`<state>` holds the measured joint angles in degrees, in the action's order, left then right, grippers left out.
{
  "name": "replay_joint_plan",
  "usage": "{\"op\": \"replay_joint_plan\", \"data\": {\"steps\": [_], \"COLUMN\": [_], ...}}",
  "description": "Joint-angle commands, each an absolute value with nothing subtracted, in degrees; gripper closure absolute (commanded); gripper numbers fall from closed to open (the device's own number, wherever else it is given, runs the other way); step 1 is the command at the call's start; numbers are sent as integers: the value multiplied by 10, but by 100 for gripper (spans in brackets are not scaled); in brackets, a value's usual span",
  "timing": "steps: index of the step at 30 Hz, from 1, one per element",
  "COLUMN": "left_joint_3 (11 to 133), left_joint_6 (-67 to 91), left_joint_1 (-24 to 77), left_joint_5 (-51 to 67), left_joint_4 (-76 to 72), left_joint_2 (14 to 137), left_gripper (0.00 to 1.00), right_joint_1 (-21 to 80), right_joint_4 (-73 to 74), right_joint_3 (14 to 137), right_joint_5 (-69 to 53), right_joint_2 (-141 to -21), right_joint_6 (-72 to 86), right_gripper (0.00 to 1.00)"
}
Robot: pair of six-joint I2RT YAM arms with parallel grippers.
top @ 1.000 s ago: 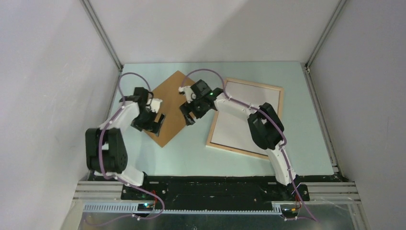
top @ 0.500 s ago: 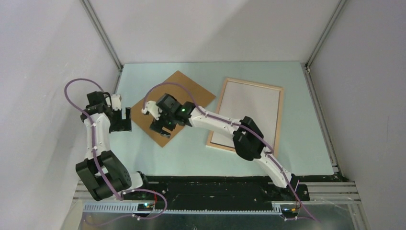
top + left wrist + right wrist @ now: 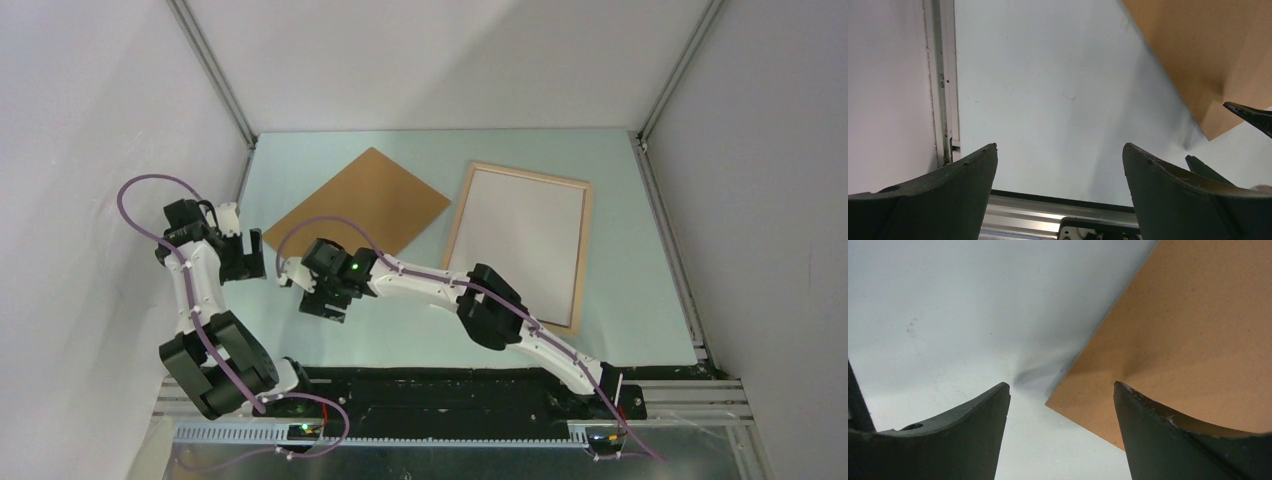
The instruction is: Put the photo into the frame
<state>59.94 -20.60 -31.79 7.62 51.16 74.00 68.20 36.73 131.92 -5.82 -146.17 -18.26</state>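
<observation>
The frame [image 3: 585, 250], a rectangle of pale wood rails, lies flat at the right of the table. A white sheet [image 3: 525, 240] fills its opening. No picture side shows, so I cannot tell whether this sheet is the photo. My right gripper [image 3: 320, 300] reaches far left, low over the near corner of the brown backing board [image 3: 362, 205]. In the right wrist view the right gripper [image 3: 1061, 384] is open, with that corner of the board [image 3: 1188, 330] just ahead between its fingers. My left gripper [image 3: 252, 258] hangs open and empty by the left table edge.
In the left wrist view the left gripper [image 3: 1059, 146] stands over bare table, with the board [image 3: 1208, 50] at upper right. The right gripper's dark fingertips [image 3: 1250, 114] poke in beside it. A metal rail [image 3: 942, 75] runs along the left wall.
My right arm has swung from beside the frame, left and nearer, to the board's near corner. My left arm has pulled off the board to the left table edge.
</observation>
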Motion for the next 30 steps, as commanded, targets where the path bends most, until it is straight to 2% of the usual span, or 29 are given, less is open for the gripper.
{"op": "replay_joint_plan", "data": {"steps": [1, 7, 19, 30], "left_joint_3": [604, 604, 606, 626], "left_joint_6": [-216, -215, -216, -208], "left_joint_1": [-323, -323, -323, -301], "left_joint_5": [104, 115, 137, 158], "left_joint_4": [509, 511, 515, 518], "left_joint_2": [739, 743, 761, 792], "left_gripper": [0, 0, 0, 0], "right_joint_1": [672, 663, 665, 652], "right_joint_4": [373, 366, 330, 311], "right_joint_3": [1345, 1297, 1127, 954], "right_joint_5": [-56, -54, -39, -49], "right_joint_2": [-1466, -1450, -1381, -1282], "right_joint_6": [-177, -167, -158, -145], "right_gripper": [22, 33, 65, 84]}}
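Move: The brown board's near corner lies almost under the open right fingers, about 1 cm back, 1 cm to their right and 1 cm below; the board's middle is roughly 14 cm ahead and 4 cm right. The frame with the photo in it is centred some 36 cm right and 9 cm ahead. From the left hand the near corner lies about 17 cm to the right, 1 cm back and 9 cm below. The board's near corner is swept to the right by the right hand, which first dips about 1 cm while easing slightly forward, then goes roughly 7 cm right with growing speed, drawing back a little. Its fingers close from nearly wide to almost shut and end just to the right of the corner, low over the table. The open left hand drifts about 2 cm right and down. ##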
